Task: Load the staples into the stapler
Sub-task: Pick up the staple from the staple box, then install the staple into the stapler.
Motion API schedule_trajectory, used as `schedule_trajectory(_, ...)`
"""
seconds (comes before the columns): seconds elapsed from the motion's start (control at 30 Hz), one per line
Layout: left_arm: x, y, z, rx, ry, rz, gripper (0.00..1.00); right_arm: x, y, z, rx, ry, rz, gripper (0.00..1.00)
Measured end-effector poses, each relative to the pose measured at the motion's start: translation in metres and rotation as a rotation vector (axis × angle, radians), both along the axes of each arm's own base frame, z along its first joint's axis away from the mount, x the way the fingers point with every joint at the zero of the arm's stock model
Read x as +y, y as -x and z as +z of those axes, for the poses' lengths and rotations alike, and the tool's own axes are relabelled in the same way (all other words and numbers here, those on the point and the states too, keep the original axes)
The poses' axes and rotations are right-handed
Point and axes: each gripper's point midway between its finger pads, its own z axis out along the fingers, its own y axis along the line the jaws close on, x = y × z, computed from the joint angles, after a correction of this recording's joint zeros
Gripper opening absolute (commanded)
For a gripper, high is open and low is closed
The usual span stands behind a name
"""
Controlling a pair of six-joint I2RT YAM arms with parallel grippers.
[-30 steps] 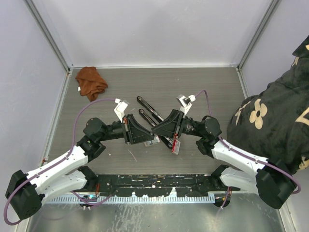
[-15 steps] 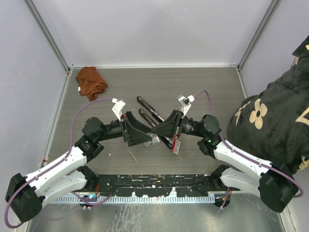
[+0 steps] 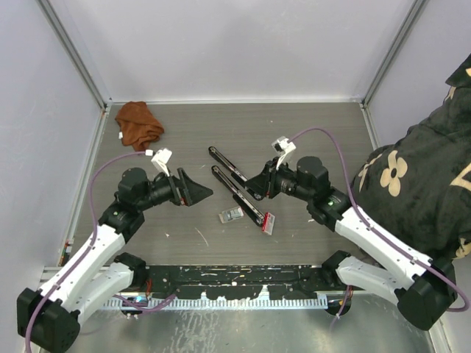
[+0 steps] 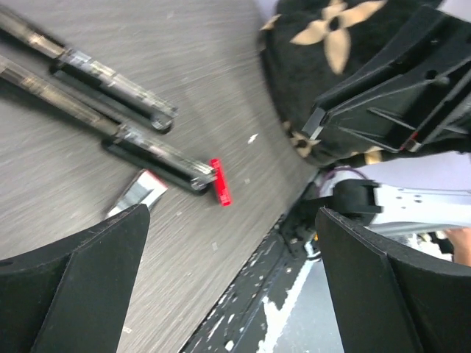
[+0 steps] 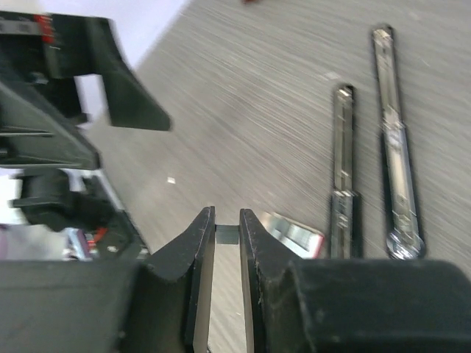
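Observation:
Two black staplers lie opened flat mid-table, one [image 3: 222, 159] farther back and one [image 3: 237, 194] nearer. Beside the nearer one sit the tiny grey staples tray [image 3: 231, 215] and the red-and-white box [image 3: 266, 223]. My right gripper [image 3: 253, 185] hovers over the farther stapler, shut on a short silvery-grey strip of staples [image 5: 227, 234] pinched at its fingertips. The tray [image 5: 294, 234] and both staplers [image 5: 344, 176] show below it. My left gripper [image 3: 199, 193] stands wide open and empty to the left of the staplers. Its wrist view shows the tray [image 4: 138, 193], the box [image 4: 220, 181] and a stapler [image 4: 140, 147].
A crumpled brown cloth [image 3: 138, 123] lies at the back left corner. A black garment with a floral print [image 3: 412, 176] hangs over the right edge. Grey walls enclose the table on three sides, and a black rail [image 3: 235, 278] runs along the near edge.
My left gripper has opened wide and drawn back to the left, away from the tray. My right gripper has pulled back to the right, closed slightly, with the strip in it.

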Motion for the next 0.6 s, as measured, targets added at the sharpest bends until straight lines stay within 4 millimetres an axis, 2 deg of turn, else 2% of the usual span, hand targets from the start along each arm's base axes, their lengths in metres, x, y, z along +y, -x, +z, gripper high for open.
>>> schedule_trajectory(0.1, 0.006, -0.009, -0.027, 0.066, -0.073, 0.038, 0.98, -0.009, -0.013, -0.037, 0.040, 0.132, -0.075, 0.23)
schedule_trajectory(0.27, 0.016, -0.020, -0.044, 0.045, -0.158, 0.093, 0.98, -0.017, -0.022, -0.088, 0.084, 0.315, -0.132, 0.23)
schedule_trajectory(0.4, 0.025, -0.029, -0.056, 0.016, -0.226, 0.145, 0.98, -0.021, -0.023, -0.118, 0.108, 0.434, -0.159, 0.23)
schedule_trajectory(0.6, 0.034, -0.034, -0.071, 0.007, -0.285, 0.182, 0.98, -0.025, -0.011, -0.145, 0.109, 0.530, -0.182, 0.23)
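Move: The right hand already holds a staple strip; the near stapler's open magazine lies about 5 cm ahead, 1 cm to its right and 19 cm below. At that same depth, the staple box is some 3 cm ahead and 6 cm left, the red lid about level and 7 cm right, the far stapler's magazine 12 cm straight ahead. From the empty left hand the near magazine is roughly 6 cm ahead, 13 cm right, 18 cm down. Still pinching the staples, the right hand sinks 14 cm towards the near stapler's magazine, tipping down; left lowers 7. ##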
